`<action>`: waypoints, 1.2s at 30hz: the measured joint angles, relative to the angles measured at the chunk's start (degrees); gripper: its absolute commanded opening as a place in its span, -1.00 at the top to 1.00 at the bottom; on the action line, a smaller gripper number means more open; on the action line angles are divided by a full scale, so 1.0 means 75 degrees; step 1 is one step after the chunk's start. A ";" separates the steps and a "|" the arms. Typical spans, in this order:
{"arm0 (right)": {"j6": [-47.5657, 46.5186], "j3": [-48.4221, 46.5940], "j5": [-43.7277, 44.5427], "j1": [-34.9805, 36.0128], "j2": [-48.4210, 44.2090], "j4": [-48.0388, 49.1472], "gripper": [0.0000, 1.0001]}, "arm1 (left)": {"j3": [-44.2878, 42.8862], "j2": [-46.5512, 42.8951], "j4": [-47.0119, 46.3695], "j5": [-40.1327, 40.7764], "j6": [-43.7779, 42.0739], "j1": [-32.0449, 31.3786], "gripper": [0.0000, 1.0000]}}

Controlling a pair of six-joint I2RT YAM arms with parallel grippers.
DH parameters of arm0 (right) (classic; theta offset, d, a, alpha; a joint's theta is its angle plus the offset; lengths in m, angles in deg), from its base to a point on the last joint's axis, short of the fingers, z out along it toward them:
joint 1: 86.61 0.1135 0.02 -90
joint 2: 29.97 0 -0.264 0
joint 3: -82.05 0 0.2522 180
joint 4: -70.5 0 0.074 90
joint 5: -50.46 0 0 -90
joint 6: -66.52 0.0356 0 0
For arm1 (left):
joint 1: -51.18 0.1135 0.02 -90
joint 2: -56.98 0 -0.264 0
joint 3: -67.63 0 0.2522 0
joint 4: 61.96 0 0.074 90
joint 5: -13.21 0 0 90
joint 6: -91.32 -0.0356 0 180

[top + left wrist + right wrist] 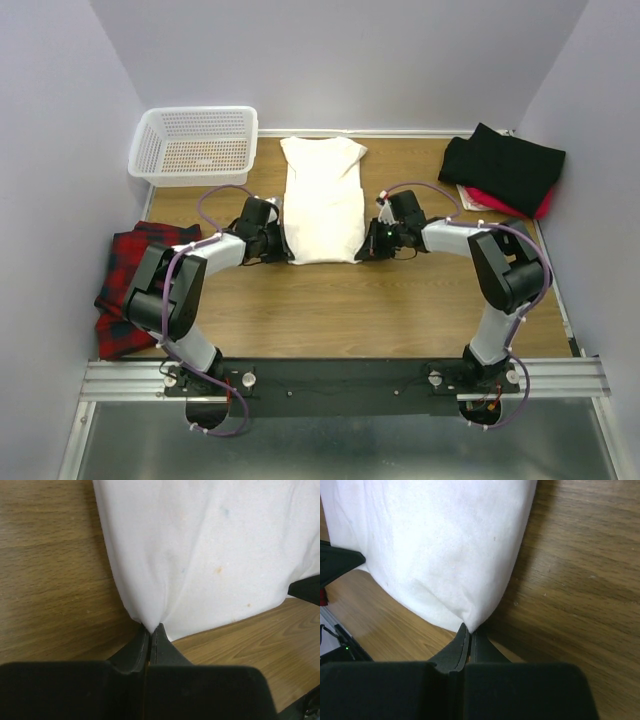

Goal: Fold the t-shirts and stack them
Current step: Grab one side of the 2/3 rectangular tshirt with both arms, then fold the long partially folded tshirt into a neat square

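Note:
A cream-white t-shirt (323, 198) lies folded lengthwise in the middle of the table, collar end toward the back wall. My left gripper (283, 246) is shut on its near left corner; in the left wrist view the cloth (210, 555) puckers into the closed gripper (151, 629). My right gripper (365, 244) is shut on the near right corner, where the white fabric (435, 545) is pinched at the gripper (470, 632). A folded black t-shirt (503, 166) rests on a red t-shirt (505, 205) at the back right.
A white mesh basket (194, 146) stands at the back left. A red and dark plaid cloth (122, 285) lies at the left table edge beside my left arm. Grey walls close in the left, back and right sides.

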 measured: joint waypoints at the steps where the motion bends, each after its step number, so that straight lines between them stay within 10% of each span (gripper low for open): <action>1: 0.0017 0.0085 -0.0003 0.0003 -0.0044 0.0090 0.99 | 0.0015 -0.0012 -0.0006 -0.0023 -0.0003 0.0000 1.00; 19: 0.0504 0.2483 0.0017 0.0866 -0.2847 -0.0277 0.99 | 0.1396 -0.3200 0.2040 0.0009 0.0726 -0.0557 1.00; 36: 0.0868 0.2043 0.0414 0.1419 -0.5479 -0.2500 0.99 | -0.0184 -0.4908 0.5021 0.1026 0.1629 -0.1492 1.00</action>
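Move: The white folded t-shirt's near corners are already pinched, one by each hand; its middle lies about 15 cm ahead and 8 cm right of the left hand, about 15 cm ahead and 8 cm left of the right, a centimetre or two lower. From the left hand the white basket is some 30 cm ahead and 25 cm left, the plaid shirt 32 cm left and 8 cm back. The black shirt is about 24 cm ahead and 36 cm right of the right hand. The t-shirt's near edge is drawn back towards the bases by both hands, keeping their shut grip on its corners: almost level over the table at first, then rising as the pull slows. Each hand travels some 13 cm back and about 10 cm up, with the hands spreading apart slightly and their wrists barely turning. ##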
